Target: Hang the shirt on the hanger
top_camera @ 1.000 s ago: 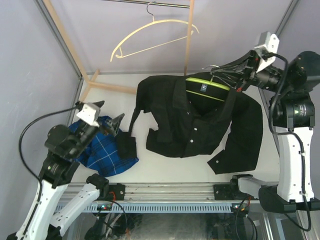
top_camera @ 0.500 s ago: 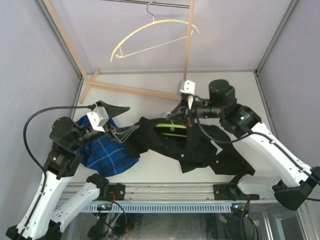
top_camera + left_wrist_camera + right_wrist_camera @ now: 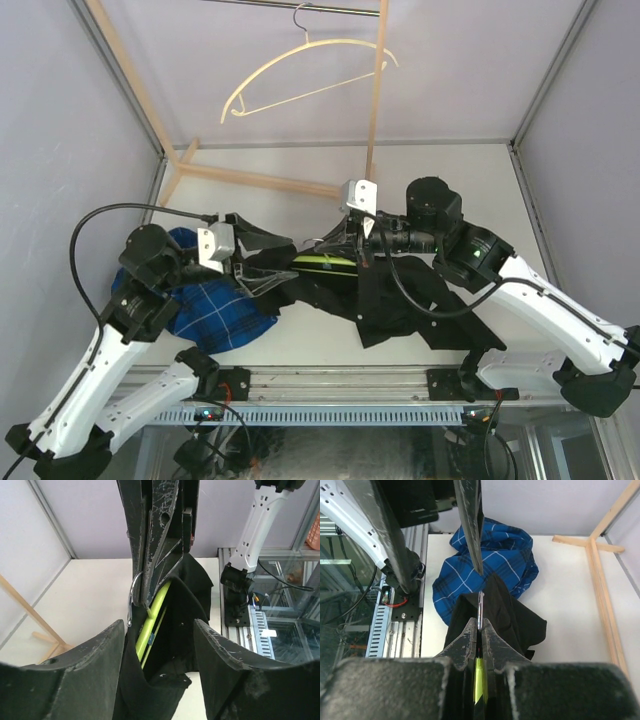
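Observation:
The lime-green hanger (image 3: 325, 262) is held up off the table with the black shirt (image 3: 400, 300) draped on it and hanging down. My right gripper (image 3: 335, 250) is shut on the hanger (image 3: 479, 680) just below its metal hook (image 3: 480, 609). In the left wrist view the same hook (image 3: 132, 597) and hanger (image 3: 152, 617) show above a fold of the shirt (image 3: 165, 685). My left gripper (image 3: 158, 625) is open, its jaws astride that fold; the cloth lies against the left finger and clear of the right one. The two grippers (image 3: 280, 265) meet tip to tip.
A blue plaid shirt (image 3: 205, 310) lies crumpled at the left under my left arm. A cream hanger (image 3: 310, 65) hangs on the rail at the back, beside a wooden frame (image 3: 375, 100). The aluminium rail (image 3: 330, 385) runs along the near edge.
My right arm has swung the hanger and shirt from the back right to the middle, lowering them. My left gripper has moved right onto the shirt, its jaws narrower.

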Tool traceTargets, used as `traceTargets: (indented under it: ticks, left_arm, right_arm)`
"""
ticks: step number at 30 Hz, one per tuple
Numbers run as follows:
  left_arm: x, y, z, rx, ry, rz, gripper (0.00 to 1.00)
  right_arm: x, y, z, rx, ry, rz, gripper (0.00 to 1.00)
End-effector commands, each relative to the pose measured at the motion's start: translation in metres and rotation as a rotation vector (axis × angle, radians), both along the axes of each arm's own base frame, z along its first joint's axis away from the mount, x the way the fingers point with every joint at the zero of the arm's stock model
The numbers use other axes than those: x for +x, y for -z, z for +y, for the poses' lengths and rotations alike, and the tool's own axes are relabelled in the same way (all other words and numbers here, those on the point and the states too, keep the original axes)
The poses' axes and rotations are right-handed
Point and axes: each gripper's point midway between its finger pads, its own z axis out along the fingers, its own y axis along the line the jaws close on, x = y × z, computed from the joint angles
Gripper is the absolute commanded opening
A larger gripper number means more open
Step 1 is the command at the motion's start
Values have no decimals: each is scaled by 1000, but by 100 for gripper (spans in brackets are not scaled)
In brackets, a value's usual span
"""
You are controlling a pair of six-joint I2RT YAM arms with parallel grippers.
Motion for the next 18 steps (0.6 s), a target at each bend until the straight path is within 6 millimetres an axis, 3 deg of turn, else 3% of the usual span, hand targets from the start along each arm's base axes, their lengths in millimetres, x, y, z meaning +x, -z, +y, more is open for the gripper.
traceTargets:
  ticks: [1,9,18]
  left_arm:
    - [3,5,-7,19,19,-23,59]
    - [8,8,-11,36,27,-17,52]
    - [3,12,-14,48,66,-11,7]
  right_arm:
    - [-17,-41,1,111,-62,-114,0]
    - [-38,-34,5,87,-137,-130,0]
    - [-36,-28,11,69,-124,-127,0]
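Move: The silver hook of the green hanger stands about 4 cm ahead of the left hand, 3 cm to its right and 2 cm lower. From that hand, the hanger bar hangs roughly 2 cm ahead, 6 cm right and 8 cm down, and the blue shirt lies some 20 cm left, 4 cm farther out and 37 cm below. The right hand has the hook about 3 cm to its left, level with it; the left fingers are some 4 cm back, 6 cm left and 2 cm above it. Sinking about 2 cm and edging 1.5 cm right, the left hand brings its partly open fingers down around the hanger's hook, then closes them to pinch it just beside the right fingertips. The right hand, its shut fingers still gripping the hanger at the hook, carries it back some 3 cm and slightly left into the left fingers, swinging a few degrees counter-clockwise, then holds still. ##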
